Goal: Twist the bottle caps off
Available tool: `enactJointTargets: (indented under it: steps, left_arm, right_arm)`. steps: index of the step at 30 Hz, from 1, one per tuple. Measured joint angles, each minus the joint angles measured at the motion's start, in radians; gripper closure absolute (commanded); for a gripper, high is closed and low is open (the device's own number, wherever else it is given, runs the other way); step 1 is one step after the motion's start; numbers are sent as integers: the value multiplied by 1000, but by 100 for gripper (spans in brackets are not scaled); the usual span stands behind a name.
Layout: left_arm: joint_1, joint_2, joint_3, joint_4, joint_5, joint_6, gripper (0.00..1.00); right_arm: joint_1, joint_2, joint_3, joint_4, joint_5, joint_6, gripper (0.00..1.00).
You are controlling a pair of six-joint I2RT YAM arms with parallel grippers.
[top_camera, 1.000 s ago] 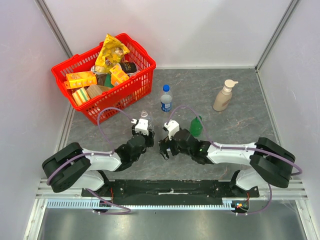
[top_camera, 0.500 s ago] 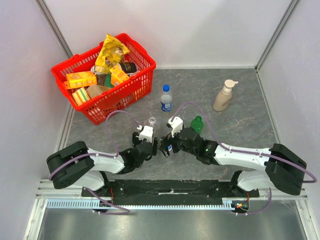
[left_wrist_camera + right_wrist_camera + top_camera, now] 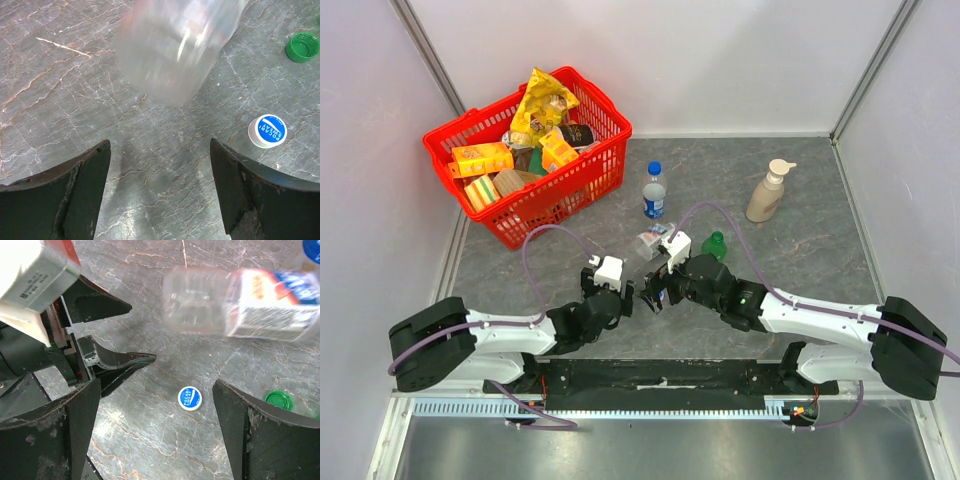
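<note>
The clear bottle (image 3: pixel 648 243) shows blurred and tilted on the table between the two arms; it lies just beyond my left gripper's open jaws (image 3: pixel 175 45) and past my right gripper (image 3: pixel 240 302). A blue-and-white cap (image 3: pixel 267 131) and a green cap (image 3: pixel 302 46) lie loose on the table; both caps show in the right wrist view, blue (image 3: pixel 189 397) and green (image 3: pixel 277 399). My left gripper (image 3: pixel 623 297) (image 3: pixel 160 145) is open and holds nothing. My right gripper (image 3: pixel 655 290) (image 3: pixel 156 385) is open above the blue cap. The green bottle (image 3: pixel 713 245) stands behind the right arm. The cola bottle (image 3: pixel 654 195) stands capped.
A red basket (image 3: pixel 588 178) full of packets stands at the back left. A beige pump dispenser (image 3: pixel 768 192) stands at the back right. White walls close in the table on three sides. The two grippers face each other closely, fingertips almost meeting.
My left gripper has opened and let go of the clear bottle, which has shifted right and is tipping. The left arm has drawn back; the right arm has risen.
</note>
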Motion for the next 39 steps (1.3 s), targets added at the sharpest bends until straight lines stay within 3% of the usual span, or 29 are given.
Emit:
enactJointTargets:
  steps: [8,21,32,39]
  left_arm:
    - [-6,-82,-22,-30,2,0,15]
    - [-10,-440,-35,-168,10,0,15]
    - [-10,-696,95,-407,29,14,12]
    - [-10,-712,295,-601,60,44,12]
  right_arm:
    - [0,-4,0,-29,-1,-8,2]
    - [0,-56,35,-60,12,-8,2]
    - [-114,-47,217,-131,45,8,2]
    - [-267,135,475,-220,40,2,2]
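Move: From the right hand the blue-capped bottle is about 25 cm ahead, barely 1 cm right, its middle 6 cm lower. The clear bottle, loose and tipping, is roughly 15 cm ahead and 8 cm below; the green bottle 12 cm ahead, 14 cm right, 7 cm below. From the left hand the blue-capped bottle is some 21 cm ahead, 9 cm right, 3 cm higher. The right hand swings about 12 cm forward and up, over the clear bottle; the left rises about 19 cm. ##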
